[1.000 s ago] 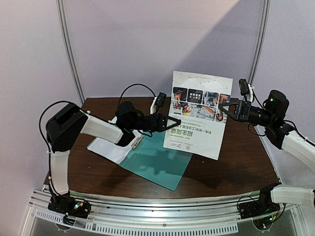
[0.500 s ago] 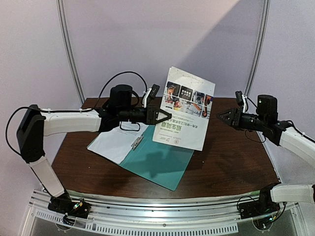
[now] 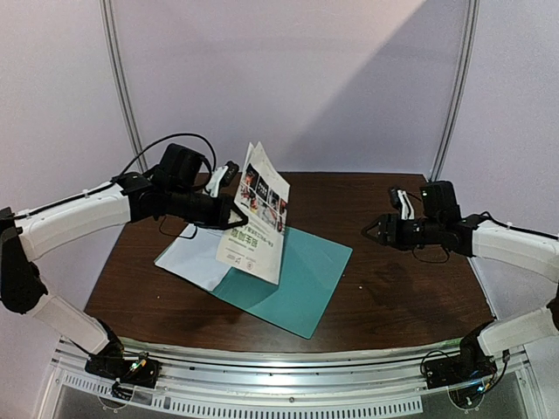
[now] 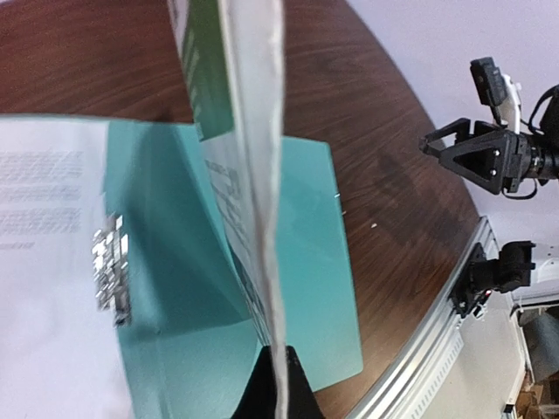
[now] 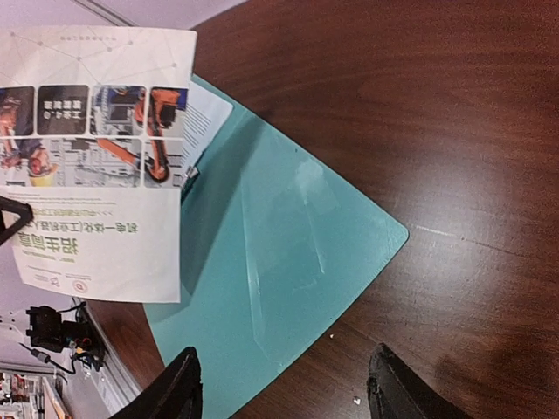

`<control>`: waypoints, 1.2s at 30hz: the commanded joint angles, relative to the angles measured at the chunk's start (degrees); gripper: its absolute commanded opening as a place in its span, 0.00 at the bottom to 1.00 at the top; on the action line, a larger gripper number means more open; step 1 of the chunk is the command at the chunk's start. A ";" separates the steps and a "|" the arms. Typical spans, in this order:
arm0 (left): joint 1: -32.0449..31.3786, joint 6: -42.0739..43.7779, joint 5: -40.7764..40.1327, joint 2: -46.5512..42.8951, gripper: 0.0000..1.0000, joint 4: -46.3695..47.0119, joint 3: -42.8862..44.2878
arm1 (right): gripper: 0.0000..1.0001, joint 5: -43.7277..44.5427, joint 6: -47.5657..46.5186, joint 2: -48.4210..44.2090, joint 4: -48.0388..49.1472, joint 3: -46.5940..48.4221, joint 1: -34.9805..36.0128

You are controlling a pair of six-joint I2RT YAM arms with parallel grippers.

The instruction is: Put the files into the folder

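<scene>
The teal folder [image 3: 301, 278] lies open on the table, its metal clip [image 4: 111, 269] on the spine. A text sheet [image 3: 194, 259] lies on its left half. My left gripper [image 3: 234, 219] is shut on the edge of the colour-photo sheet [image 3: 258, 223] and holds it upright above the folder. In the left wrist view this sheet [image 4: 259, 148] stands edge-on between my jaws [image 4: 279, 384]. My right gripper [image 3: 374, 230] is open and empty, to the right of the folder. The right wrist view shows the folder [image 5: 279, 253] and the held sheet [image 5: 96, 157].
The brown table [image 3: 410, 288] ends at a metal rail [image 3: 288, 371] along the near edge. White tent walls and two metal poles [image 3: 122, 87] stand behind. The right arm [image 4: 489, 157] shows in the left wrist view.
My left gripper carried the colour sheet leftward and lower, over the folder's left half, turning it edge-on. My right gripper let go of the sheet, drew back to the right and dropped lower.
</scene>
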 commanded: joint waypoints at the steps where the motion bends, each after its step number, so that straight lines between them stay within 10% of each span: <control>1: 1.96 -0.16 -2.01 -2.89 0.00 -11.21 -2.39 | 0.64 6.71 -1.92 5.71 0.29 2.88 3.87; 36: 8.23 -7.10 10.85 7.21 0.00 -25.06 3.88 | 0.60 9.94 -5.81 32.97 4.41 13.64 5.77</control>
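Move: The left hand holds the poster above the open folder; the folder's clip lies about 10 cm ahead of it and 20 below, with the white papers some 12 cm ahead and 9 left at that same level. The folder's bare half is level with it, about 12 cm right and 20 below. For the empty right hand, the folder's far right corner is roughly 8 cm ahead, 3 left and 14 below, and the clip 8 ahead and 31 left. The left hand keeps its pinch on the poster and sinks about 8 cm towards the folder while easing left and back, the sideways part coming first, its wrist tilting some 30 degrees so that the sheet lies over. The right hand, fingers still open, goes down nearly 12 cm, with some forward and left travel, to the folder's far right corner, then stops close above it with no touch to be seen. ##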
